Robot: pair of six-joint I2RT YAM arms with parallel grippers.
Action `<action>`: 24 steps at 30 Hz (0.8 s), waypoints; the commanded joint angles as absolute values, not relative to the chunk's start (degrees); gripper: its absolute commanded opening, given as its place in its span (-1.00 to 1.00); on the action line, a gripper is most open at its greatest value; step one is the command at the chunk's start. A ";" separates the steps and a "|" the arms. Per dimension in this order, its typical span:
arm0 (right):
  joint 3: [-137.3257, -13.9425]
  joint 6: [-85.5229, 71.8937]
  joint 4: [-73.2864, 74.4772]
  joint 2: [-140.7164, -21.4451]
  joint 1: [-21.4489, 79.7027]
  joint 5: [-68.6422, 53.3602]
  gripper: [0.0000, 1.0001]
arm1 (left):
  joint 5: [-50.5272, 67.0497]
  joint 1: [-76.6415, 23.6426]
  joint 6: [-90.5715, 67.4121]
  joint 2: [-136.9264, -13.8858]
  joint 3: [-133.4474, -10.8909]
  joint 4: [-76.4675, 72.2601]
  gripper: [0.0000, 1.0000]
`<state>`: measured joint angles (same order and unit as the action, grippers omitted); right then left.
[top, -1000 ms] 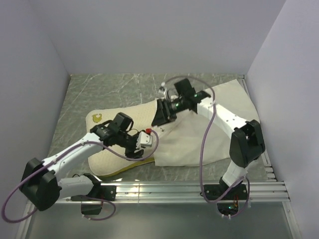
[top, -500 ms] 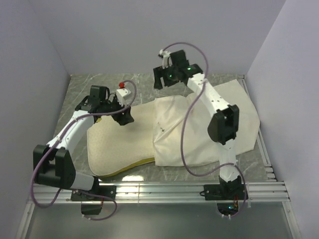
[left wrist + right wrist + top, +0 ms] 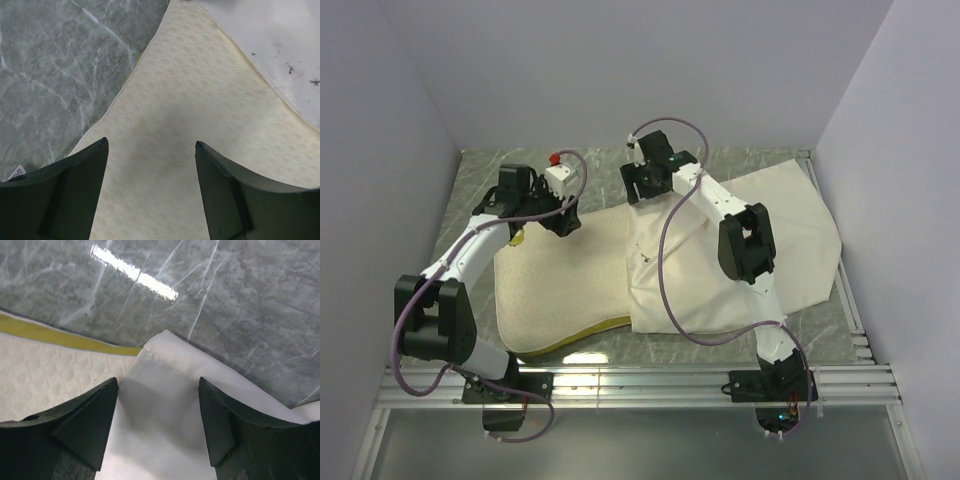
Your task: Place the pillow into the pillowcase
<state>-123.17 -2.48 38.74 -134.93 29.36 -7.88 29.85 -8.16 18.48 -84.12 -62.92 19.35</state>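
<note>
The pillow (image 3: 560, 285) lies flat at left centre, quilted cream with a yellow-green band along its near edge. Its right end lies under or inside the pillowcase (image 3: 790, 235), which is spread flat to the right. My left gripper (image 3: 560, 222) is open and empty over the pillow's far edge. The left wrist view shows its fingers (image 3: 151, 145) above the quilted pillow (image 3: 190, 100), with the smooth pillowcase (image 3: 280, 50) beyond. My right gripper (image 3: 638, 190) is open and empty over the pillowcase's far left corner (image 3: 165, 395). The pillow's yellow band (image 3: 60, 334) lies just to its left.
The grey marble tabletop (image 3: 580, 165) is walled in by white panels at the back and both sides. An aluminium rail (image 3: 650, 385) runs along the near edge. The right arm reaches across the pillowcase's middle.
Both arms have swung away from the pillow's near side and the pillowcase's mouth to the far side. The left gripper is now at the pillow's far edge, the right at the pillowcase's far corner.
</note>
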 commanded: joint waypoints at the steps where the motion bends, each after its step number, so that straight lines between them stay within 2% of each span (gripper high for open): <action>1: -123.40 -6.85 34.19 -134.91 29.18 -5.89 0.44 | 28.04 -8.17 17.84 -85.60 -64.60 16.61 0.50; 8: -128.32 -8.26 36.55 -138.51 29.62 -6.42 0.41 | 26.72 -8.09 18.28 -88.06 -66.44 16.43 0.51; 12: -125.60 -6.77 36.56 -138.78 29.97 -7.64 0.43 | 26.54 -7.56 18.28 -89.91 -67.76 17.31 0.53; 14: -125.24 -6.07 37.35 -139.74 30.15 -8.17 0.37 | 26.63 -7.47 19.24 -91.31 -68.29 17.58 0.55; 17: -125.68 -5.89 37.44 -140.88 30.15 -8.70 -0.28 | 29.07 -6.77 21.17 -94.65 -70.39 20.19 0.56; 18: -125.86 -6.32 37.35 -141.06 30.15 -9.75 -0.62 | 31.61 -6.25 22.83 -95.70 -71.18 21.69 0.56; 19: -125.77 -6.50 37.18 -140.80 30.15 -10.80 -0.74 | 37.91 -4.85 26.42 -97.54 -72.50 23.36 0.56; 21: -125.33 -7.03 36.04 -139.75 30.15 -13.86 -1.00 | 41.47 -4.13 31.53 -99.74 -74.08 29.66 0.58; 24: -123.67 -8.08 33.93 -137.29 30.67 -16.60 -1.00 | 43.94 -3.69 40.85 -104.93 -76.99 36.18 0.56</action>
<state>-125.21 -6.63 35.55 -140.07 29.63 -11.35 36.58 -4.27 29.82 -102.00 -73.80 26.55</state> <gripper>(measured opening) 0.011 0.786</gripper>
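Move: The pillowcase's far mouth corner, lying over the pillow's end, is almost under the right hand: about 1 cm ahead, 2 cm to its left and 3 cm below. Under the left hand, the pillow's far edge is some 7 cm ahead, 2 cm right and 9 cm down. From that hand the case corner lies about 11 cm ahead and 14 cm right, the pillow's yellow label roughly 4 cm ahead and 13 cm left. The pillowcase's far mouth corner gets pinched by the right hand, which eases a little forward, then sinks about 3 cm and drifts some 2 cm left onto it as its wide-open fingers shut fully. The left hand, fingers staying wide, drops about 6 cm and reaches 3 cm forward towards the pillow's far edge, its wrist tipping slightly near the end. ##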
